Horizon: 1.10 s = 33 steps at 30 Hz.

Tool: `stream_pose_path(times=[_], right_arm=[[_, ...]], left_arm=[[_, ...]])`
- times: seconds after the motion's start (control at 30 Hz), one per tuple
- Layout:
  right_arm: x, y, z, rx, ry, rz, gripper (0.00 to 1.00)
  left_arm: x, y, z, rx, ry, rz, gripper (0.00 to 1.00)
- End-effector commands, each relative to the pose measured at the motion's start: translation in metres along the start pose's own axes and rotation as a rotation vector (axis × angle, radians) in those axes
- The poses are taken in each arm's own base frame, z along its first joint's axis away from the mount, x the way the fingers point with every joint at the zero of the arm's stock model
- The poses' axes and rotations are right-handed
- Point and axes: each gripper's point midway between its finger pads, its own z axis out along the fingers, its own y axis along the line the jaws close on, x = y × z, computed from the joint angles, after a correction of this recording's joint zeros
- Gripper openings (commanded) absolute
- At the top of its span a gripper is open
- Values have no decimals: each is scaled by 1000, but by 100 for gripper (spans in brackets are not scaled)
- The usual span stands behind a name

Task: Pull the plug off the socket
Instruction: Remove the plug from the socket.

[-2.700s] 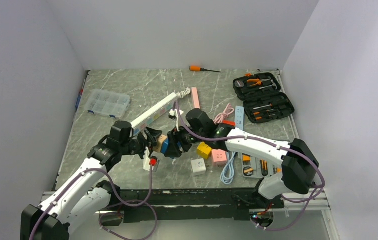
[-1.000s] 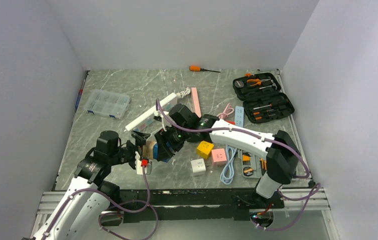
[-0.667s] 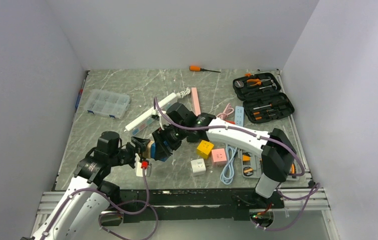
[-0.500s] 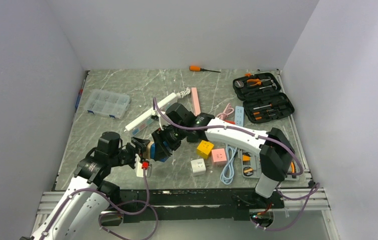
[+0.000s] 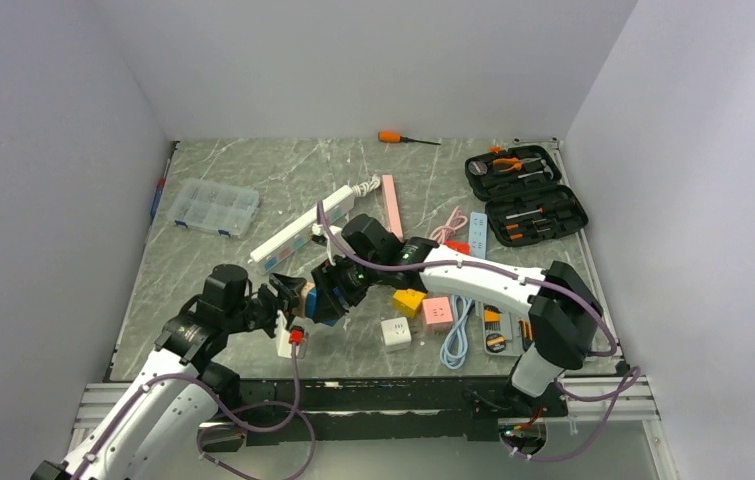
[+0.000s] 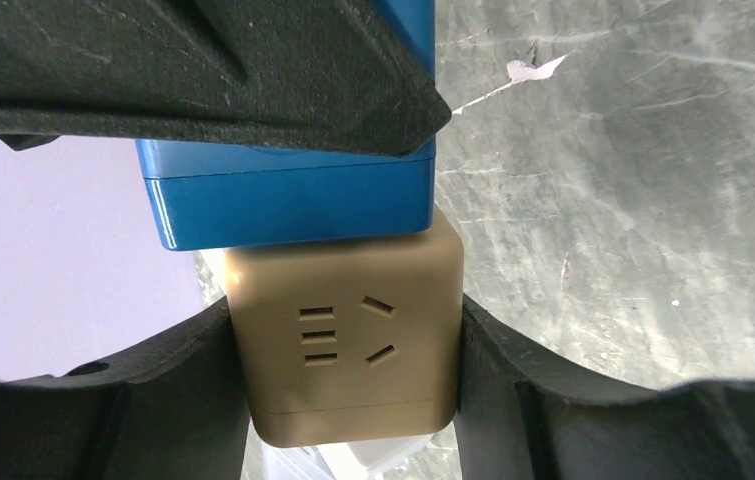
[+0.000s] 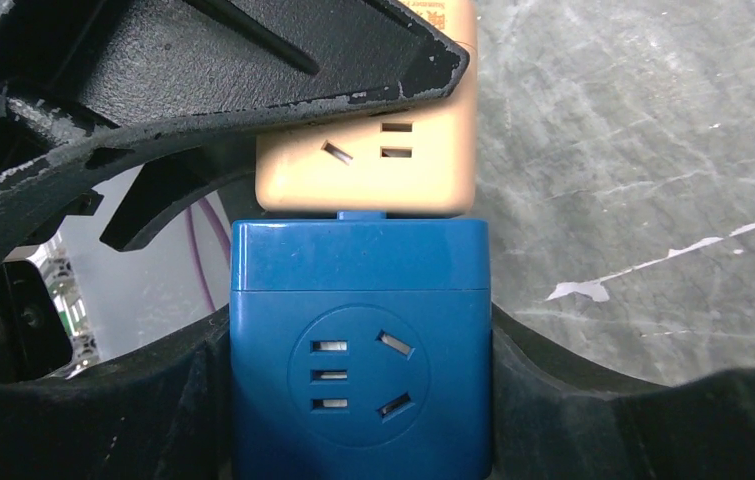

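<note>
Two cube adapters are joined face to face above the table. In the right wrist view, the blue plug cube (image 7: 358, 360) sits between my right gripper (image 7: 358, 390) fingers, gripped on both sides. A short blue stub links it to the tan socket cube (image 7: 373, 160). In the left wrist view, my left gripper (image 6: 345, 370) is shut on the tan socket cube (image 6: 345, 335), with the blue cube (image 6: 288, 205) pressed against its top. From above, the left gripper (image 5: 291, 293) and right gripper (image 5: 331, 295) meet at the tan cube (image 5: 305, 290) and blue cube (image 5: 337, 306).
A white power strip (image 5: 303, 228) and a clear organiser box (image 5: 215, 207) lie behind. Yellow (image 5: 408, 298), pink (image 5: 438, 312) and white (image 5: 395, 332) cubes sit right of the grippers beside a light blue cable (image 5: 456, 340). An open tool case (image 5: 526, 195) is far right. A white mount with a red cable plug is fixed to my left gripper.
My left gripper's jaws have closed onto the tan cube. Both grippers, with the joined cubes, have shifted to the left, then slightly back to the right.
</note>
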Motion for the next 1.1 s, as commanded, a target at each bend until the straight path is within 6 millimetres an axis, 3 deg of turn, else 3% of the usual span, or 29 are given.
stream_pose_path(times=[0.0, 0.2, 0.57, 0.63, 0.8, 1.07], right_arm=[[14, 23, -22, -68, -3, -29, 0], [39, 12, -25, -39, 26, -7, 0], [63, 4, -38, 1, 49, 4, 0], [66, 3, -39, 4, 54, 6, 0], [74, 3, -44, 8, 60, 15, 0], [85, -3, -48, 34, 56, 27, 0]], left_arm=[[47, 4, -6, -3, 238, 38, 0], [70, -3, -8, 38, 352, 27, 0], [97, -23, -12, 128, 485, -6, 0], [99, -21, -12, 123, 494, -8, 6], [108, -20, -16, 127, 547, -27, 31], [106, -17, -17, 101, 529, -38, 31]])
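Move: The left hand holds the tan plug, still seated in the blue socket about 5 cm to its right and roughly 2 cm nearer the base; the right hand holds that blue socket, with the tan plug about 5 cm to its left and 2 cm ahead. The white power strip's middle is some 20 cm straight ahead of the left hand and 10 below; the white adapter is about 15 cm right of the right hand, level with it, 9 below. Keeping their grips, both hands first work the joined pair slowly for most of the time, each shifting 2–3 cm: the left goes forward and slightly right, the right hand goes right and down, turning a few degrees clockwise. Then they spring abruptly apart, the left hand shooting about 10 cm left while dropping some 5 and rolling its left side up as it turns counter-clockwise, the right hand jumping back and right about 8 cm, towards the white adapter. ##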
